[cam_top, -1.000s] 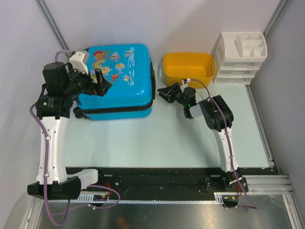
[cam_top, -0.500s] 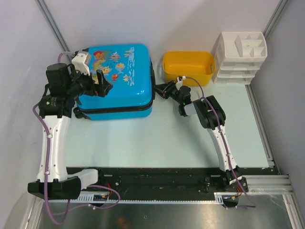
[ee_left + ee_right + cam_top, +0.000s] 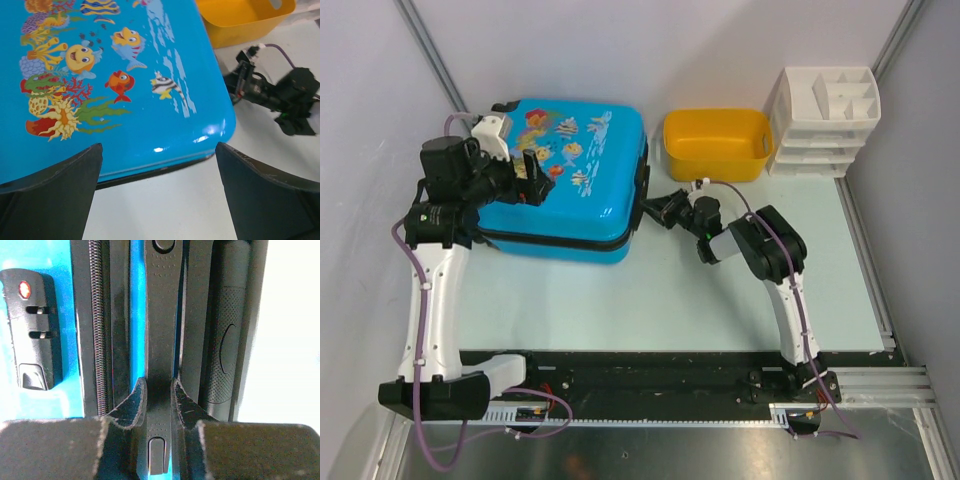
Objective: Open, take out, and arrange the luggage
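Note:
The luggage is a bright-blue hard-shell case with a fish print, lying flat and closed at the back left of the table. My right gripper reaches to its right side and is shut on the black side handle, which runs between its pads. Beside the handle show the zipper and a black lock. My left gripper hovers open over the lid, near the luggage's front edge, its jaws wide apart and its fingers holding nothing.
A yellow tub stands just right of the luggage, behind the right arm. A white drawer organiser fills the back right corner. Grey walls close in the table on the left, back and right.
The right gripper moved left to the luggage's side and closed on its handle. The luggage has shifted toward the front and turned slightly. The left gripper stayed open above the lid.

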Action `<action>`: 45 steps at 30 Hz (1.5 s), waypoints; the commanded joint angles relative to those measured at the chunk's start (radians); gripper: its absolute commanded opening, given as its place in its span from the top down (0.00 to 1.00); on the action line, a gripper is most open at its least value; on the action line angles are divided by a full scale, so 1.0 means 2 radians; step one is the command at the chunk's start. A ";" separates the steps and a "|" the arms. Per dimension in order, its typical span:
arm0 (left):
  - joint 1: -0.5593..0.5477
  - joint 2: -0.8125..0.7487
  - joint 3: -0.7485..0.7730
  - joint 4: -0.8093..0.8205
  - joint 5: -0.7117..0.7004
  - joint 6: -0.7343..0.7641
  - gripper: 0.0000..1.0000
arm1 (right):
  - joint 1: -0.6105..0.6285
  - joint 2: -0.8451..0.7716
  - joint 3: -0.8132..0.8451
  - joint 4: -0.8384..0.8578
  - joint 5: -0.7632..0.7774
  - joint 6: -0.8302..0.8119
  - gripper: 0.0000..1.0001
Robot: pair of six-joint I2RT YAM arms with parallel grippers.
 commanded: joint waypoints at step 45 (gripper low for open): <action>0.007 0.628 0.508 0.217 -0.548 0.172 0.02 | -0.156 -0.415 -0.120 -0.622 -0.147 -0.680 0.25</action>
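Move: The right hand has the luggage's handle already between its fingers. The luggage's middle lies about 24 cm to its left and 7 cm ahead, the orange basket some 18 cm ahead and 21 cm to the right. From the left hand, open above the luggage, the luggage's far wheel is roughly 25 cm ahead, 12 cm left and 24 cm below, and the luggage's middle about 2 cm ahead, 6 cm right and 24 cm below. Right hand drags the handle back, releases it, retreats right; the left reaches some 30 cm forward and leftward. ##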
